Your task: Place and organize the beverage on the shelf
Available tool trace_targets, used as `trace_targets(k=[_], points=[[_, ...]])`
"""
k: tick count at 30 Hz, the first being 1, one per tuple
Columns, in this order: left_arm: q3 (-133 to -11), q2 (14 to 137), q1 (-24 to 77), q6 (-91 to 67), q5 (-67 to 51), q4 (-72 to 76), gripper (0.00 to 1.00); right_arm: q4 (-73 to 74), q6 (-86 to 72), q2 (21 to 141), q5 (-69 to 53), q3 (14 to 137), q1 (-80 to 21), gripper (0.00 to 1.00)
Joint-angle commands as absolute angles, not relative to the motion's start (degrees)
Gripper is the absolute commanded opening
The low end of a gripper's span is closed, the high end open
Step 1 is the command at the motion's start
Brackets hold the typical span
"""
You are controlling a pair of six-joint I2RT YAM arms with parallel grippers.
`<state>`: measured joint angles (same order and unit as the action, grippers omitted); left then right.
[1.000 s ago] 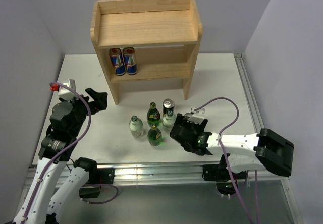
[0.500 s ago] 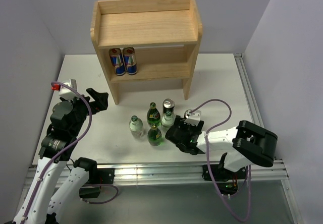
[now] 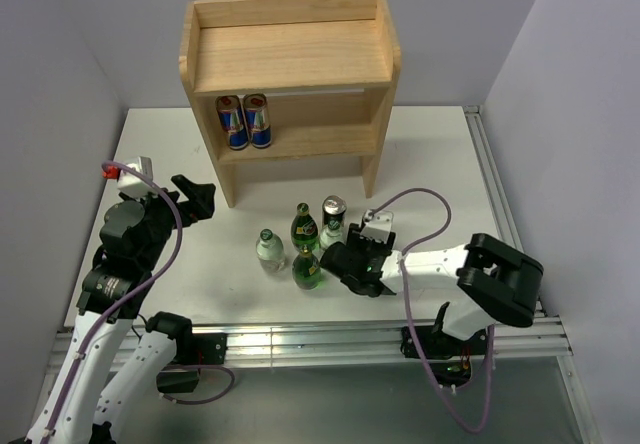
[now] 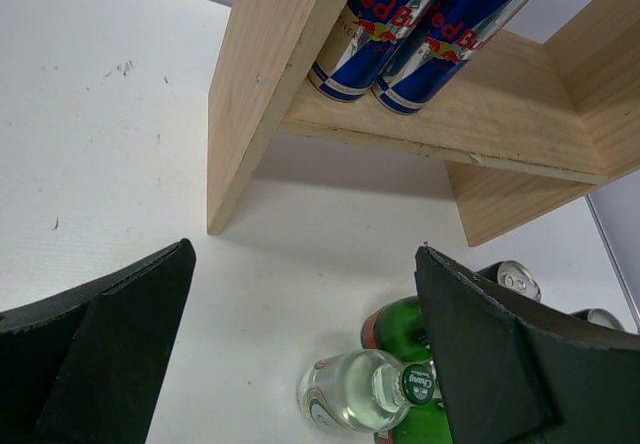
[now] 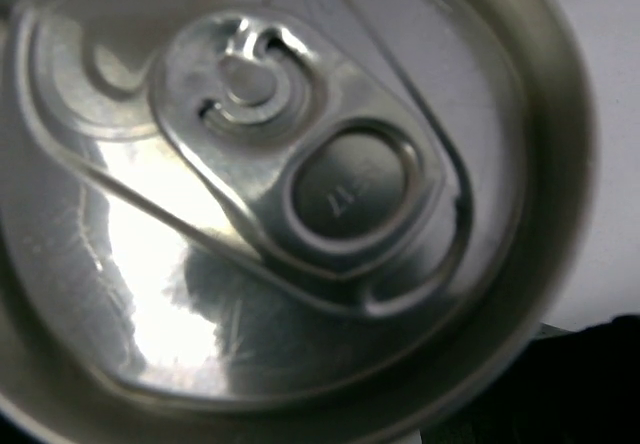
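The light wooden shelf (image 3: 285, 9) stands at the back, with two blue Red Bull cans (image 3: 244, 121) on its lower tier. In front of it on the table stand two green bottles (image 3: 305, 226), two clear bottles (image 3: 268, 249) and a silver can (image 3: 333, 214). My right gripper (image 3: 343, 256) lies low, shut on another can, right of the silver one. That can's lid (image 5: 290, 194) fills the right wrist view. My left gripper (image 3: 195, 199) hangs open at the left. In its wrist view a clear bottle (image 4: 360, 392) is below the open left gripper (image 4: 302, 254).
The shelf's top board (image 3: 290, 59) holds nothing. The shelf's left side panel (image 4: 260, 84) stands on the table ahead of the left gripper. White walls close in at left and right, and a metal rail (image 3: 490, 164) runs along the table's right edge.
The right gripper has closed on a can. The left arm and the bottles have not moved.
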<state>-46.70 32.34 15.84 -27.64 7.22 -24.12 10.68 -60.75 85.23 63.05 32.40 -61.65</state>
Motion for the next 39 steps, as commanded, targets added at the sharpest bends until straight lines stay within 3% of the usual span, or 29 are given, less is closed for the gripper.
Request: trace_targets(k=[1,8,13,21,29,39], points=[[-46.58,31.9,15.64,-26.28,5.98,-21.62,0.99,19.5,-59.0,77.01,67.33,40.86,-62.58,0.0],[-47.02,32.43,14.94,-25.58,3.96,-22.32,0.99,18.02,-35.71,61.09,63.73,54.65,-62.84,0.0],[-47.37,33.22,13.98,-25.14,2.55,-22.85,0.99,2.65,-13.75,54.23,53.45,60.9,-63.54,0.0],[-46.85,32.08,12.13,-24.79,0.53,-22.06,0.99,7.99,8.84,72.75,54.15,95.03,-63.11,0.0],[-47.11,32.43,11.87,-24.61,0.53,-22.5,0.99,18.54,17.92,93.42,53.0,132.85,-57.49,0.0],[-47.2,32.69,11.78,-24.17,-1.32,-22.68,0.99,22.84,9.33,96.15,44.66,134.56,-45.19,0.0]])
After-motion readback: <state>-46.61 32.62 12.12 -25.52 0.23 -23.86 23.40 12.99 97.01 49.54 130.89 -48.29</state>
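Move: The right hand already grips a dark beverage can and takes it towards the right end of the upper shelf, about 17 cm ahead, 5 cm left and 40 cm up. At table height, the nearest clear bottle stands roughly 9 cm left and level with it; another can is 8 cm left and 4 cm ahead. From the left hand, that shelf end is some 16 cm ahead, 30 cm right and 15 cm up. Right hand keeps its grip, lifts the can some 50 cm while tipping upward, then forward towards the upper shelf. ##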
